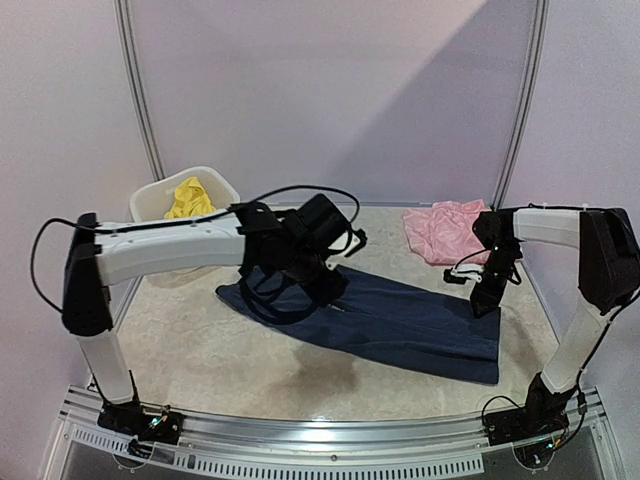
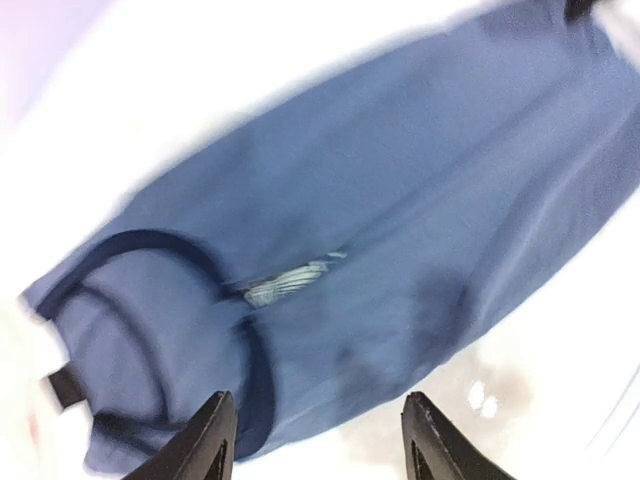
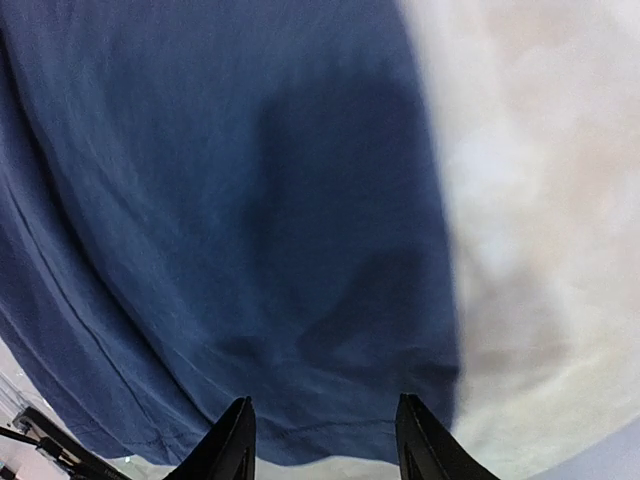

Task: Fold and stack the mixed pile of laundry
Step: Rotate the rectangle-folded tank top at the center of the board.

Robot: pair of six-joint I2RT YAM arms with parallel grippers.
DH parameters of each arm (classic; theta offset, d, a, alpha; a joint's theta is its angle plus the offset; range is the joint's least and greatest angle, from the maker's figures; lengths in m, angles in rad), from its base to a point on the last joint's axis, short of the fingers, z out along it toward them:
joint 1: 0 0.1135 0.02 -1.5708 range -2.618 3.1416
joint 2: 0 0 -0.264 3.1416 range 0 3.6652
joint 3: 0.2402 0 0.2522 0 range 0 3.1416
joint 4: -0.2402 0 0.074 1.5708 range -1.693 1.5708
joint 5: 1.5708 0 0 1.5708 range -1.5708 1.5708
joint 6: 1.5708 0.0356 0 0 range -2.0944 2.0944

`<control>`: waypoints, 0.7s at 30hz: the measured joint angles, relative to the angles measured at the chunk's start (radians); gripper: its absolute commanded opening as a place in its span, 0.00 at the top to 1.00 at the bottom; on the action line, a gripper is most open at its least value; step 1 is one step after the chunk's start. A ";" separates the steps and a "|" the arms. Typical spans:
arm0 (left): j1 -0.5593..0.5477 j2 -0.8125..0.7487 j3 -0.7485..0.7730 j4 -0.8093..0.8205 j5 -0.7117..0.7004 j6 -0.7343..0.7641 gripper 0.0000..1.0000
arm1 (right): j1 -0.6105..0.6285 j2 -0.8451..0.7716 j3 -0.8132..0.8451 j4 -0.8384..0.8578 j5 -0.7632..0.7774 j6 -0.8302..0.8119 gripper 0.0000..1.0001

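Note:
The navy sleeveless top (image 1: 410,320) lies spread flat across the table. Its neck and armhole end points left. My left gripper (image 1: 305,280) hovers over that end, open and empty. In the left wrist view the navy top (image 2: 380,200) shows its dark neck binding and a pale label (image 2: 285,282), and the left gripper (image 2: 318,396) stands apart above the cloth's edge. My right gripper (image 1: 487,295) hangs over the top's right hem. The right gripper (image 3: 324,400) is open above the navy top (image 3: 200,200), holding nothing. A pink ruffled piece (image 1: 445,230) lies at the back right.
A white plastic tub (image 1: 150,200) stands at the back left with a yellow piece (image 1: 190,198) in it. Pale walls with metal poles close in the back and sides. The table's metal front rail (image 1: 320,440) runs between the arm bases.

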 measured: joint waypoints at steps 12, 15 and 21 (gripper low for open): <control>0.184 -0.319 -0.584 0.095 -0.334 -0.678 0.41 | -0.001 -0.018 0.130 -0.048 -0.045 0.032 0.50; 0.179 -0.414 -0.721 0.154 -0.404 -0.833 0.40 | -0.001 -0.018 0.130 -0.051 -0.051 0.039 0.50; 0.195 -0.463 -0.784 0.265 -0.472 -1.027 0.41 | -0.001 -0.018 0.129 -0.051 -0.057 0.039 0.50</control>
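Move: From the left hand, the tank top's neck-and-strap end lies some 20 cm left, 8 cm ahead and 14 cm below; the laundry basket stands about 30 cm left and 19 cm ahead, its middle a few centimetres below hand height. From the right hand, the tank top's far right corner is about 3 cm ahead, 2 cm right and 4 cm below, while the pink cloth lies roughly 19 cm ahead and 8 cm left, 3 cm below. With its fingers staying half open, the left hand swings some 23 cm left above the folded tank top towards its strap end, first rising a little and reaching forward, then sinking to finish about 5 cm lower than it began, while the wrist turns roughly 70 degrees counter-clockwise. The right hand, likewise open and holding nothing, backs off the cloth's right end by rising about 4 cm and easing some 3 cm forward, then stays there. ##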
